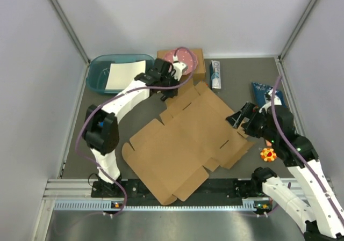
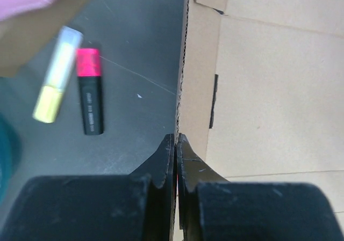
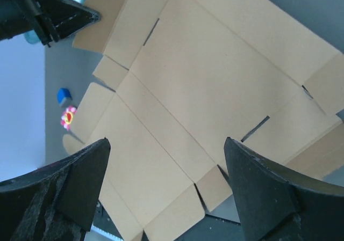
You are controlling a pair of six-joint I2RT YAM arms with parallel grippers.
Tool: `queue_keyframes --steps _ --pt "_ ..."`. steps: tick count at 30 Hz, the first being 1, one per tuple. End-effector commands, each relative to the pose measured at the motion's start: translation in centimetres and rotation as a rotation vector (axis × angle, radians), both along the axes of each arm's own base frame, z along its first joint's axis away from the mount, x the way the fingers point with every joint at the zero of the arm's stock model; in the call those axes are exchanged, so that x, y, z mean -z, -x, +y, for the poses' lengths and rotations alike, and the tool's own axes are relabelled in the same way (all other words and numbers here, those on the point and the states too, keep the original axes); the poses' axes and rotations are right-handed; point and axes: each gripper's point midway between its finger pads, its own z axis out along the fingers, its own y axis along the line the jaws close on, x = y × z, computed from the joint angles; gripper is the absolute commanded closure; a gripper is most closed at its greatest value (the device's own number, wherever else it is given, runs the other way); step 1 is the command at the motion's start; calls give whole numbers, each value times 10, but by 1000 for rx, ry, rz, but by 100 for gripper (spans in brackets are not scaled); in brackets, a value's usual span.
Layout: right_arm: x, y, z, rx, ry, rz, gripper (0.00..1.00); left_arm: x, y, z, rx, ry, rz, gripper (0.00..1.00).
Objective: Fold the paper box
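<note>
The paper box point(image 1: 188, 139) lies as a flat cut brown cardboard sheet in the middle of the table, its flaps and tabs spread out. At the sheet's far left flap my left gripper point(image 1: 167, 94) reaches down. In the left wrist view its fingertips point(image 2: 176, 140) are pressed together on the raised cardboard edge point(image 2: 185, 64), which runs between them. My right gripper point(image 1: 236, 117) hovers at the sheet's right edge. It stands wide open point(image 3: 166, 144) with nothing held, and the sheet point(image 3: 204, 80) lies below it.
A teal bin point(image 1: 97, 72) holding white paper sits at the back left. Beside it is a smaller brown box point(image 1: 198, 56) bearing a pink plate, then a white tube point(image 1: 215, 73). A yellow highlighter point(image 2: 56, 74) and a pink one point(image 2: 90, 90) lie left of the flap. A blue item point(image 1: 264, 89) and an orange flower toy point(image 1: 268, 154) are on the right.
</note>
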Motion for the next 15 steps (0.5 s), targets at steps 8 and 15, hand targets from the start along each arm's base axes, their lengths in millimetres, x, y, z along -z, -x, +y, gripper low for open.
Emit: queue_keyframes --steps 8,15 --pt "-116 13 -43 136 49 -282 11 -258 50 42 -448 610 -264 100" --pt "-125 18 -37 118 1 -277 11 -274 93 74 -561 752 -236 100"
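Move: The left gripper already pinches the paper box by its far-left flap edge, held some 6 cm above the table; the box's middle lies about 18 cm back and 8 cm right of that hand, 5 cm lower. The black marker lies about 6 cm ahead and 1 cm left, the yellow highlighter about 9 cm ahead and 2 cm left, the pink plate 18 cm ahead and 4 cm right. From the empty right hand the box's middle is about 18 cm left, 2 cm ahead and 14 cm down. Keeping its shut fingers pinched on the flap edge, the left hand hoists the paper box fast, about 28 cm straight up at first and then also bending back and to the left, away from the marker and plate, while the wrist tips up from pointing steeply down to almost level, still facing forward and right. The right hand, empty and wide open, rises about 13 cm and drifts a little to the right, tilting its fingertips up nearly 20 degrees. ##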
